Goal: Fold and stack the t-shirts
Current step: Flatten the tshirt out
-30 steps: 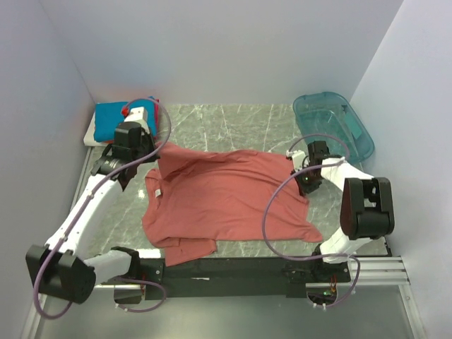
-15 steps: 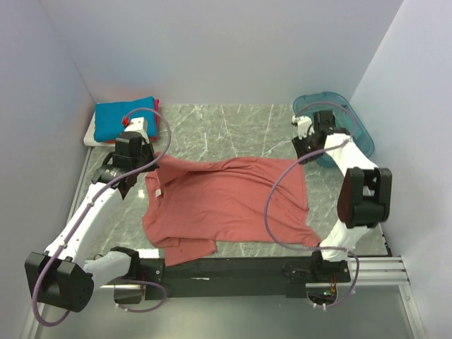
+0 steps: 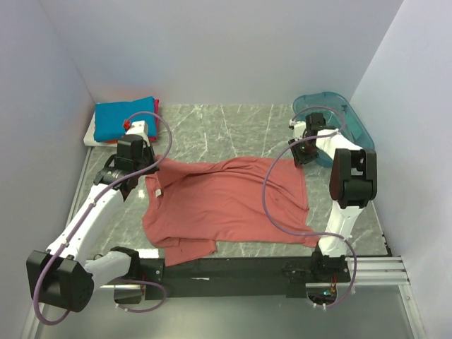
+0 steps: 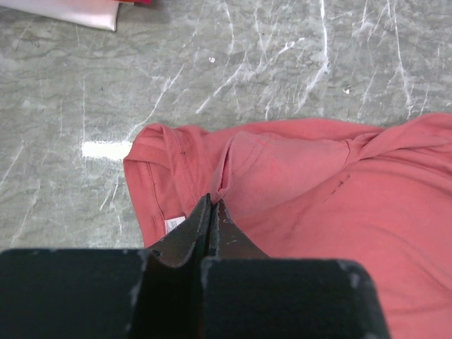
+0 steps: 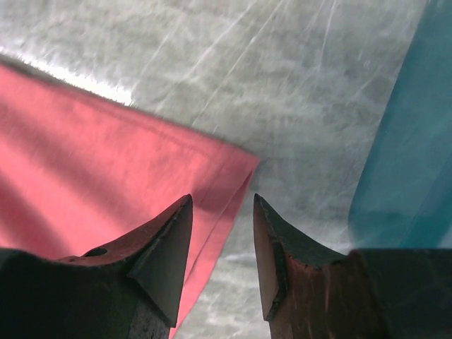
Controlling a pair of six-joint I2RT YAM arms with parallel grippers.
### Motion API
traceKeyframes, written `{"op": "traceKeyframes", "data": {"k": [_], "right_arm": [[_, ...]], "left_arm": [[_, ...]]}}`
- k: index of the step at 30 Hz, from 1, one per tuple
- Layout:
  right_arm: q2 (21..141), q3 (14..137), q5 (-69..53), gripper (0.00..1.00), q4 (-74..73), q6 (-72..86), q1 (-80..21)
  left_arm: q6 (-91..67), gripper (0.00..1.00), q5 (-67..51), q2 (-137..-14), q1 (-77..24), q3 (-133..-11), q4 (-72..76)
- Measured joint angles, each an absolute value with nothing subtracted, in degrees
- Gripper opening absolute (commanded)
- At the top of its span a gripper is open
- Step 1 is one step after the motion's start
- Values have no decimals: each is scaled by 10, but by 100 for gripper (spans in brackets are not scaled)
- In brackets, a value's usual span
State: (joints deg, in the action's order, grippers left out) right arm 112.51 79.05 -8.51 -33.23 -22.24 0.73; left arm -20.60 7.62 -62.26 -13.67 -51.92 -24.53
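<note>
A large salmon-pink t-shirt [image 3: 226, 205] lies spread on the marble table, folded over along its far edge. My left gripper [image 3: 146, 164] is at the shirt's far left corner. In the left wrist view it [image 4: 212, 201] is shut, with a raised fold of the pink cloth [image 4: 318, 183] pinched at its tips. My right gripper [image 3: 300, 154] hovers over the shirt's far right corner. Its jaws [image 5: 222, 205] stand open and hold nothing, and the corner of the pink cloth [image 5: 92, 141] lies flat below them. A folded stack, blue t-shirt [image 3: 123, 116] on top with red [image 3: 155, 104] and white [image 3: 92, 138] edges showing, sits at the far left.
A translucent teal bin [image 3: 339, 120] stands at the far right, just beyond my right gripper, and shows as a teal wall [image 5: 417, 141] beside its right finger. White walls close in the table on three sides. Bare marble [image 3: 226, 127] lies between the stack and the bin.
My right gripper opened and let go of the shirt's far right corner, which dropped flat. My left gripper came down, still shut, and the part of the far edge it holds up now hangs lower over the table.
</note>
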Motion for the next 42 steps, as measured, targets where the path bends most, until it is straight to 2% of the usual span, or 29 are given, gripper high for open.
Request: {"op": "traceKeyframes", "data": {"k": [7,18,24,25,29,31,36,42], "right_arm": [[1157,819,-79,48,-326,-218,7],[1185,858,-90,34,-339,-219,6],[1186,859,-101,15,-341,-226,6],[1186,859,-102,8,-341,-227,6],[1182,856,-103,0,-338,-234,5],[1172,847,-105,0,-339,-237,5],[1087,824,-116,0,-359,-240,-11],[857,827,-131,0,-374,-250,-53]], "left_arm": [[-206,0,76,-623,-137,-517,-244],[-206,0,76,-624,-137,-514,-243],[-206,0,76,-624,-136,-509,-242],[-206,0,76,-624,-136,-509,-242],[-206,0,79,-624,-135,-508,-242],[-206,0,83,-624,-135,-508,-242],[-207,0,100,-607,-135,-512,-244],[-207,0,138,-556,-135,-589,-250]]}}
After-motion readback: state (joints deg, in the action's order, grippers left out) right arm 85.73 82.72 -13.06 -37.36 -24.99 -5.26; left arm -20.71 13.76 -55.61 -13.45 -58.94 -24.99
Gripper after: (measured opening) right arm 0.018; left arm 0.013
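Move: The shirt's far right corner lies about 2 cm ahead of my open right fingers and 2 cm below. The teal basket sits some 12 cm ahead and 13 cm right of that hand. My left hand, still gripping the far left part of the shirt in the air, has the corner roughly 50 cm to its right, 12 cm ahead and 17 cm lower; the folded stack is some 26 cm ahead, 18 cm left and 16 cm lower. I slide my right fingers about 2.5 cm forward, slightly lower, over the shirt's far right corner and shut them on it. Then I lift sharply, some 20 cm, swinging left and a little back as the fingers tip up. My left hand keeps its pinch nearly still, then lifts about 9 cm at the end, tipping up some 15 degrees. ##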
